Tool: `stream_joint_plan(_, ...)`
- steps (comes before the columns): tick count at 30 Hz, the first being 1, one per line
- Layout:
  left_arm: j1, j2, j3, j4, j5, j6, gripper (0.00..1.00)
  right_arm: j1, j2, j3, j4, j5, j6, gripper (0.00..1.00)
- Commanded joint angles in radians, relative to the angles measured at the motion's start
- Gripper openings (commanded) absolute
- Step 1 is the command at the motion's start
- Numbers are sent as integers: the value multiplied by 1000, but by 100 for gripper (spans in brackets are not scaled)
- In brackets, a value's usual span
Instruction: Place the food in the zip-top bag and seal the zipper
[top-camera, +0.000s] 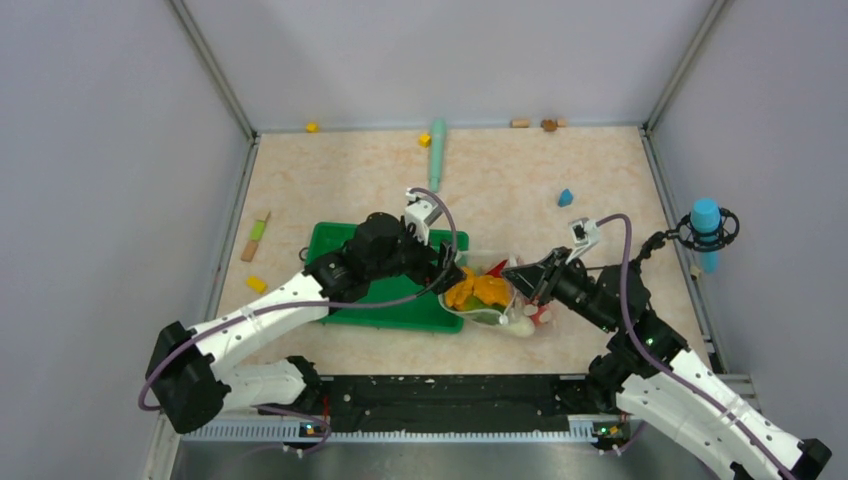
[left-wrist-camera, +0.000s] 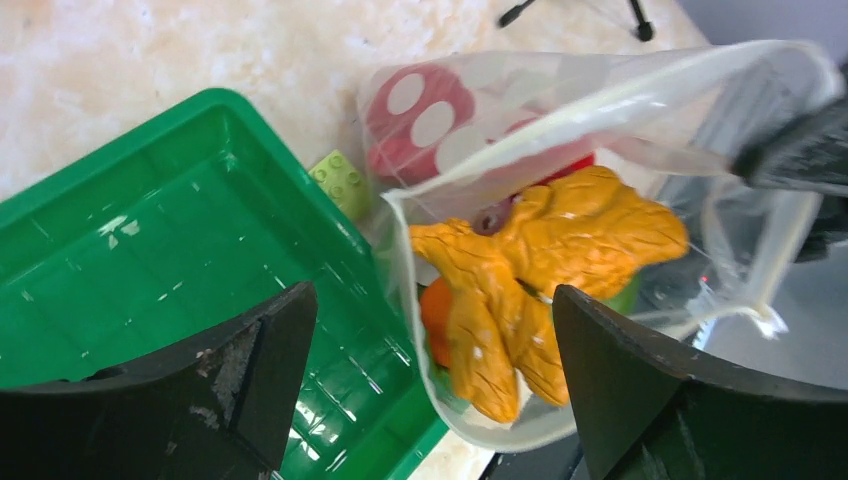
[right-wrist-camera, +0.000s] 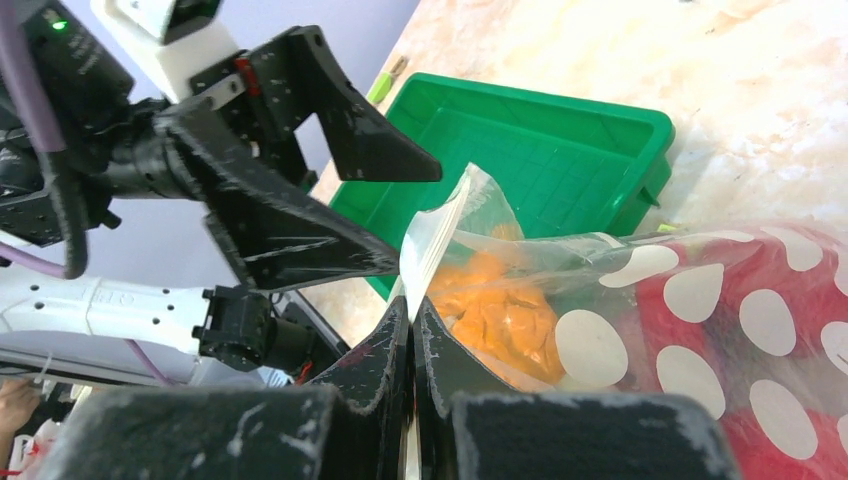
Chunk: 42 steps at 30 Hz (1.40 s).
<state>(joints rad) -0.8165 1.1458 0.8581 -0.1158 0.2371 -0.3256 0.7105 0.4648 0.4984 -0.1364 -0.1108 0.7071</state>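
Observation:
The dotted zip-top bag lies at the green tray's right end with its mouth open toward the tray. Inside it show the yellow-orange bunch, an orange piece, a bit of green and a red tomato. My left gripper is open, its jaws straddling the bag's mouth rim and the bunch, holding nothing. My right gripper is shut on the bag's mouth edge, pinching the zipper strip and holding it up. The bunch sits just behind that edge.
A light green block lies between tray and bag. A teal stick, a blue block, yellow blocks and wooden bits lie scattered on the table. A blue microphone stands at the right wall.

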Motion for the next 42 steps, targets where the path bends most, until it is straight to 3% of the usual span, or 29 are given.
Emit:
stream_joint_plan(1,-3,63,46,12,-69,-51,90,-5,-12,69,25,-21,-36,0)
stream_joint_plan(5,-3,128,72,24,-10,-53,75,-5,-15,68,14,-16,-41,0)
stream_joint_plan(10,-3,172,88,53,-1,-76,48,-5,-15,67,10,-11,-47,0)
stream_joint_plan(12,-3,181,91,66,13,-81,35,-5,-17,71,4,-4,-53,0)
stream_joint_plan(15,-3,178,97,65,12,-84,5,-5,-20,77,-28,36,-59,0)
stream_joint_plan(16,-3,170,100,63,6,-85,0,-5,-22,82,-45,55,-60,0)
stream_joint_plan(22,-3,136,138,67,-41,-78,0,-5,-28,129,-164,165,-69,0)
stream_joint_plan(27,-3,213,242,91,6,-38,0,-5,-51,150,-216,82,-84,0)
stream_joint_plan(33,-3,377,449,13,130,3,0,-5,-49,139,-244,-77,-91,0)
stream_joint_plan(42,-11,535,698,-44,366,39,0,-5,45,51,111,-228,61,0)
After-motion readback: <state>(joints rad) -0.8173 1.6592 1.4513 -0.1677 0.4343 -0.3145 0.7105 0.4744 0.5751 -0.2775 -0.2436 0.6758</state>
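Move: The bag's rim on its outer left side lies just under the open left fingers, some 4 cm down, 1 cm ahead and 2 cm to the right. The orange food in the bag's mouth is level with this hand, about 6 cm right and 8 cm below; the green tray's middle lies roughly 15 cm left, 5 cm ahead and 17 cm below. From the right hand, that rim spot is about 4 cm ahead, 8 cm left and 7 cm down. Down about 4 cm, with slight forward and rightward travel, the left hand lowers its open fingers over the bag's rim and shuts them on it. It then lifts roughly 9 cm while carrying the rim about 9 cm right and 4 forward. The right hand keeps its pinch on the rim, shifts right some 2.5 cm, then draws back with a little return to the left. ##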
